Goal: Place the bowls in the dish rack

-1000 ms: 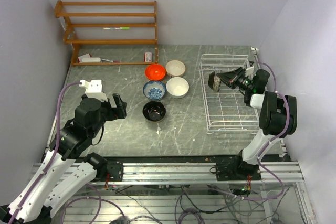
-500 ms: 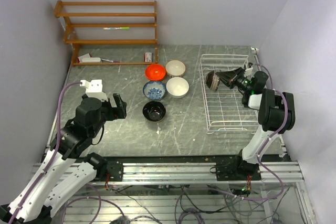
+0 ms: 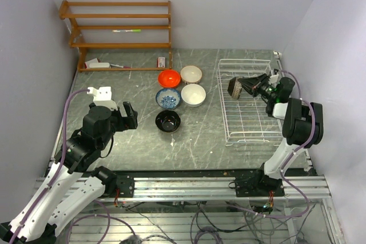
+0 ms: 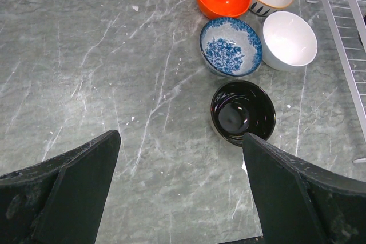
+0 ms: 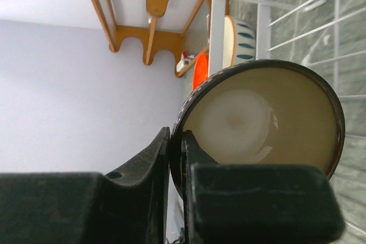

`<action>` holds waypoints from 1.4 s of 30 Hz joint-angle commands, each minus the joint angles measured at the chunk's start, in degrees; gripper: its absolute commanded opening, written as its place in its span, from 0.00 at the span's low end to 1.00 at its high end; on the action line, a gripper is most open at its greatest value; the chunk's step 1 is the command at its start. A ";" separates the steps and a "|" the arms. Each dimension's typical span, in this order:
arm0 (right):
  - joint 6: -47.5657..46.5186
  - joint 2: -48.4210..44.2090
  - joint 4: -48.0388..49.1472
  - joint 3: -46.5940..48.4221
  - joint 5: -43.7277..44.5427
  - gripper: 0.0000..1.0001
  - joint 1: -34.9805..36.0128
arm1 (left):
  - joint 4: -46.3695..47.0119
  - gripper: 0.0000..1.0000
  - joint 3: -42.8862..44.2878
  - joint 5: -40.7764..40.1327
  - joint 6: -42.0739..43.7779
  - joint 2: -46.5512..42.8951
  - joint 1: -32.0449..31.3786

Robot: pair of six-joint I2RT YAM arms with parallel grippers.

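My right gripper (image 3: 242,86) is shut on the rim of the brown bowl (image 3: 234,87) with a tan inside (image 5: 263,118). It holds the bowl on edge over the far end of the white wire dish rack (image 3: 249,139). In the right wrist view its fingers (image 5: 171,158) pinch the dark rim. On the table stand the orange-red bowl (image 3: 168,78), the cream bowl (image 3: 191,74), the white bowl (image 3: 193,95), the blue-and-white bowl (image 3: 168,99) and the black bowl (image 3: 167,121). My left gripper (image 4: 182,141) is open above bare table, just short of the black bowl (image 4: 243,112).
A brown wooden shelf unit (image 3: 117,35) stands at the back left with small items on its lowest level. The rack's left edge (image 4: 343,21) runs close beside the white bowl (image 4: 289,39). Walls close in the table on the left, back and right.
The right gripper has turned the brown bowl slightly over the rack's far end. The left arm and the bowls on the table have not moved.
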 commanded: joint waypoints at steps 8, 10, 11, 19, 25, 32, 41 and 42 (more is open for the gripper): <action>0.22 2.84 1.54 -5.99 2.63 0.02 -2.89 | 0.05 0.99 -0.06 -0.93 -0.45 -0.22 -0.27; 2.85 2.90 6.19 -5.87 2.10 0.00 -2.85 | 0.05 0.99 0.04 -0.85 -0.38 -0.16 -0.26; 3.75 2.56 7.43 -5.46 2.04 0.00 -2.81 | 0.05 0.99 0.03 -0.86 -0.32 -0.09 -0.27; 8.48 2.16 10.09 2.63 6.05 0.00 0.08 | -0.12 0.99 0.15 -1.44 -0.50 -0.34 -0.24; 14.67 7.89 19.16 7.31 10.37 0.00 2.97 | -0.34 0.99 0.12 -1.87 -0.73 -0.13 -0.21; 17.37 13.49 25.03 9.12 13.97 0.00 4.58 | -0.57 0.99 0.26 -2.35 -0.71 0.00 -0.25; 17.37 16.59 28.23 2.27 14.99 0.00 4.94 | -0.48 0.99 0.14 -2.29 -0.79 -0.12 -0.24; 17.26 16.72 28.26 1.28 15.05 0.00 4.93 | -0.48 0.99 0.09 -2.25 -0.73 -0.20 -0.27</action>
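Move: The right hand keeps the tan-lined bowl pinched by its rim inside the dish rack. The spot in the rack's far-left part lies roughly 5 cm ahead, 5 cm to the left and 5 cm below; the rack's far rail is some 12 cm straight ahead, 5 cm lower. The cream bowl stands about 25 cm left and 5 cm ahead, the white bowl 23 cm left and 5 cm back, both some 12 cm lower. From the left hand, the rack spot is about 24 cm ahead, 46 cm right and 14 cm below. To the right first, only about 2 cm, the right hand shifts with the tan-lined bowl still pinched by the rim; then it swings forward some 6 cm and slightly left towards the rack's far-left part, rising a little and easing down again. The wrist rolls its left side up about 10 degrees and turns nearly as much clockwise, fingers staying shut. ##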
